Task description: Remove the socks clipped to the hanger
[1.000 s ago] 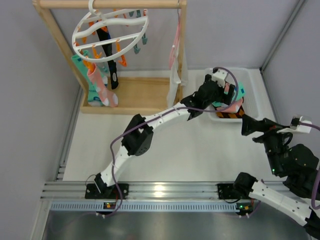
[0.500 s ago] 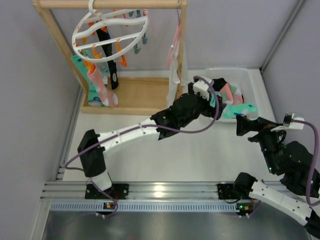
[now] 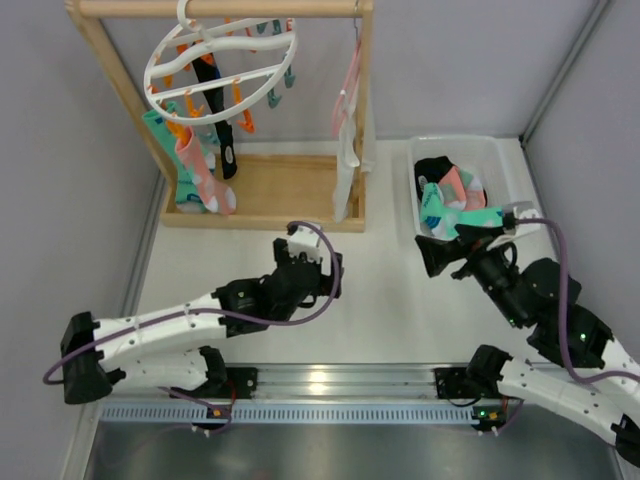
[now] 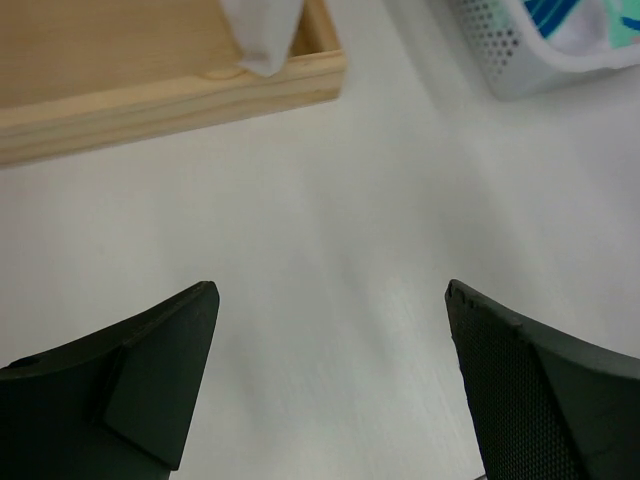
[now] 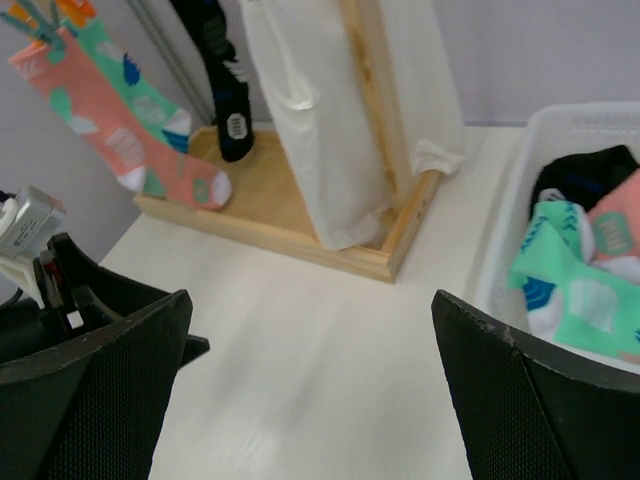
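The white ring hanger [image 3: 220,62] hangs by its hook from the wooden rack's top bar. Clipped under it are a salmon-pink sock [image 3: 197,172] [image 5: 118,130], a mint-teal sock [image 3: 163,128] [image 5: 142,82] and a black sock [image 3: 222,135] [image 5: 226,92]. My left gripper [image 3: 322,268] [image 4: 330,300] is open over bare table in front of the rack's base, nothing between its fingers. My right gripper [image 3: 428,258] [image 5: 310,300] is open and empty too, high beside the basket and facing the rack.
A white basket [image 3: 465,140] [image 5: 520,190] at the back right holds several loose socks [image 3: 455,200] [image 5: 575,285]. The wooden rack [image 3: 120,90] stands on a tray base [image 3: 275,190] [image 4: 150,95]. A long white cloth [image 3: 347,150] [image 5: 320,120] hangs at its right post.
My left arm has drawn back from the basket down-left to the table's middle, leaving a mint sock in the basket. My right gripper has swung left toward the middle.
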{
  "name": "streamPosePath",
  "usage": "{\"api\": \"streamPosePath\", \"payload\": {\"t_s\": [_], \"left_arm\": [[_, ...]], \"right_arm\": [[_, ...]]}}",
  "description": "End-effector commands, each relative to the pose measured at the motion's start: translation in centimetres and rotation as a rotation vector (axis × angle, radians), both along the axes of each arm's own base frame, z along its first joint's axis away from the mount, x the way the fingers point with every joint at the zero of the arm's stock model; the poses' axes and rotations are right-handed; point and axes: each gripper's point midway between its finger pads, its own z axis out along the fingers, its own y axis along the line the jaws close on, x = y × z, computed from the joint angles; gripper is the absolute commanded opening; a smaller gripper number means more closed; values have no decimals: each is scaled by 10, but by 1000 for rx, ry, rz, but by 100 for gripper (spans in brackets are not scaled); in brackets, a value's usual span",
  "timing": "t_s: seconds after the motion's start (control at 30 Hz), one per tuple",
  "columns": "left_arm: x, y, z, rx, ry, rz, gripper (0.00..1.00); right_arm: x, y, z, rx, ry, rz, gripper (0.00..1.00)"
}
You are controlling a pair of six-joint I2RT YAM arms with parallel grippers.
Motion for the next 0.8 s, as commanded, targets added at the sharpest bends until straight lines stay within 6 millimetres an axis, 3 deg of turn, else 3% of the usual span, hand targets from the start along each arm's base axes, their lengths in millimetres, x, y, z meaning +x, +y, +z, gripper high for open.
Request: {"api": "streamPosePath", "payload": {"t_s": [0.0,0.07,0.13,0.2,0.23,0.27,0.3,0.33,0.37,0.4,0.43,0.47,0.5,0.53,0.57,0.6,0.63,0.67,0.7,0.73,0.77], "left_arm": [[-5,72,-5,19,22,224,99],[-7,95,0,-25,36,292,99],[-8,124,4,-25,46,359,98],[-7,148,16,-37,29,410,98],[0,169,21,-30,22,482,99],[3,181,27,-3,13,500,99],[11,208,40,-32,-1,595,99],[14,215,46,-43,9,600,98],[16,227,51,-9,1,617,98],[19,239,65,-17,-20,659,98],[20,261,71,-9,-31,746,98],[20,274,78,4,-55,803,98],[18,291,89,-7,-82,874,98],[16,300,97,-12,-104,917,98],[11,314,104,-5,-137,988,98],[5,323,111,-6,-163,1032,99],[1,329,118,-13,-187,1062,99],[-2,333,122,-19,-203,1086,99],[-8,339,127,-26,-225,1113,99],[-11,341,129,-29,-234,1123,98],[-13,343,129,-32,-240,1132,99]], "right_arm": [[-4,52,11,20,-51,208,99],[-6,79,16,35,-73,305,100],[-7,110,3,19,-50,413,99],[-6,134,9,55,-74,485,99],[-3,159,-8,33,-25,548,100],[0,171,-13,25,-9,573,100],[4,183,-2,41,-26,596,99],[12,206,-25,4,32,633,99],[17,218,-30,-4,42,644,99],[21,231,-15,19,7,656,99],[33,251,-40,-25,47,654,99],[37,265,-27,-11,16,660,99],[39,280,-27,-17,0,669,99],[54,299,-53,-71,23,643,99],[56,317,-39,-65,-17,649,99],[62,329,-40,-73,-38,637,100],[79,345,-72,-134,-14,595,99],[86,360,-55,-117,-50,583,99],[92,370,-59,-129,-56,577,99],[106,383,-90,-189,-31,542,99],[113,396,-73,-173,-69,535,99]]}}
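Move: The pink sock hangs about 18 cm ahead, 45 cm left and 8 cm below the right hand; from the left hand it is some 15 cm ahead, 21 cm left and 7 cm above. Beside it, the green sock hangs about 5 cm farther left and 2 cm farther out, and the black sock some 4 cm to its right and 7 cm farther out, both at roughly its height. Open hands swing left, turning counter-clockwise: right about 36 cm, sinking towards the pink sock; left some 32, rising. ##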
